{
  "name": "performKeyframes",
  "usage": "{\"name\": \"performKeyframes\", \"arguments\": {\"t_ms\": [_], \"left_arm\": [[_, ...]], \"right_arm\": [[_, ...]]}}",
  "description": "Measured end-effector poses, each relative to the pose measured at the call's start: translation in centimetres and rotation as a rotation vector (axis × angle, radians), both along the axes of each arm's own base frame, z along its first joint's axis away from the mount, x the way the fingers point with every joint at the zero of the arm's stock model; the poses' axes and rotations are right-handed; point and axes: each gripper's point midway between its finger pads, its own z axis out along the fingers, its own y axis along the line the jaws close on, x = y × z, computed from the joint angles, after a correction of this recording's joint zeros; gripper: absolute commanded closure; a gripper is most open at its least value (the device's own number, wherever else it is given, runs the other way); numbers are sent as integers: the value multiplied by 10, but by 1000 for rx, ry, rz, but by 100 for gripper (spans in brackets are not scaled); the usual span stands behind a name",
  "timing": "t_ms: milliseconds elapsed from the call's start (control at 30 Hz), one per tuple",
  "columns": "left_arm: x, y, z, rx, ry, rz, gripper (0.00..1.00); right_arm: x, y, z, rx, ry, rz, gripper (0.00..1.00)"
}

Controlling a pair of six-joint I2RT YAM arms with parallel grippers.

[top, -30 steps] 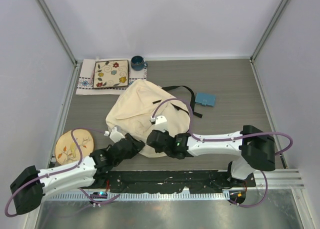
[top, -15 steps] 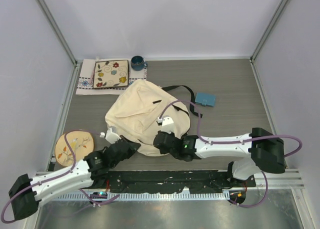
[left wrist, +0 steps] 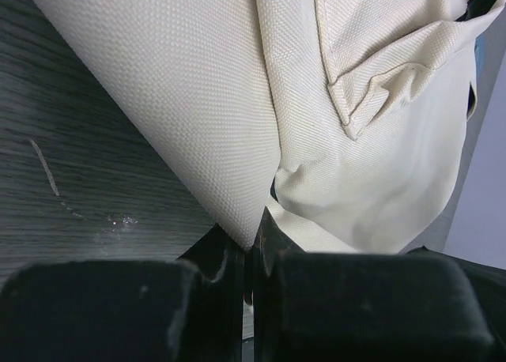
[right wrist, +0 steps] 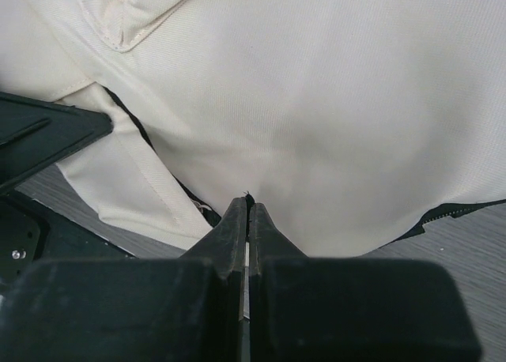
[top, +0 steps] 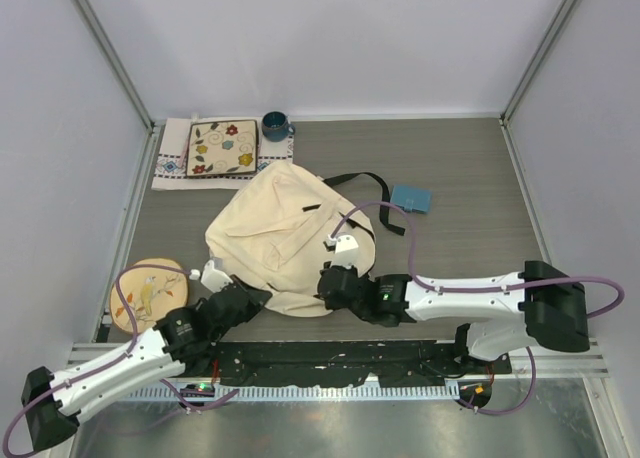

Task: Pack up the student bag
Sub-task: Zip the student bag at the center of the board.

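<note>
The student bag [top: 285,233], cream fabric with a front pocket, lies mid-table with its black straps [top: 365,183] trailing toward the back. My left gripper [top: 252,294] is at its near left corner. In the left wrist view the left gripper [left wrist: 251,239] is shut on a fold of the bag [left wrist: 182,85]. My right gripper [top: 332,279] sits at the bag's near edge. In the right wrist view the right gripper [right wrist: 248,208] is shut, with a small dark bit of the bag's [right wrist: 316,101] edge pinched at the tips.
A floral placemat on a white cloth [top: 222,150] and a blue mug [top: 275,126] are at the back left. A small blue flat item [top: 410,199] lies right of the straps. A round floral mat [top: 147,293] sits near my left arm.
The left gripper has closed on the bag's fabric. Both arms have drawn slightly apart, and the bag has slid a little nearer and leftward.
</note>
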Motion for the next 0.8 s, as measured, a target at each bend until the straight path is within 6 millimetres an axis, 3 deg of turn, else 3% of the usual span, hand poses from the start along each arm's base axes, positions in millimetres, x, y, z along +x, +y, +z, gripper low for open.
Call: {"name": "performKeyframes", "arguments": {"t_ms": [233,467,600,700,800], "left_arm": [[1,0,-1,27,14,0,100],[4,3,11,34,-5,0,100],[3,10,8,63,0,3,100],[2,11,7,76,-1,-5,82],[3,14,10,132,-8,-26,50]], "right_arm": [[-4,-5,10,40,0,2,99],[-9,-12,10,57,5,27,99],[-11,-18,9,54,-1,36,99],[-11,-20,10,56,-4,38,99],[-11,-20,9,48,-8,42,99]]}}
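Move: The right hand's shut fingers already hold the zip pull. The black stretch of zip still ahead of it lies about 6 cm to this hand's right and 4 cm ahead, some 3 cm lower; the black strap's end is some 15 cm ahead and 15 cm right. The left hand already pinches the bag's near edge right at its fingertips, with the zip pull roughly 11 cm to its right and level fore and aft. Keeping its fingers shut on the pull, the right hand drags it about 2 cm to the right and 1 cm back towards the base, rising about a centimetre early on and easing to a stop, so the slider runs along the bag's near edge towards the zip's right-hand stretch. The left hand keeps its pinch on the near edge while drawing a little over 1 cm left, away from the pull, and about 1 cm up, then rolls to about 8 degrees, left side rising, and at the very end opens its fingers partway around the cloth. ##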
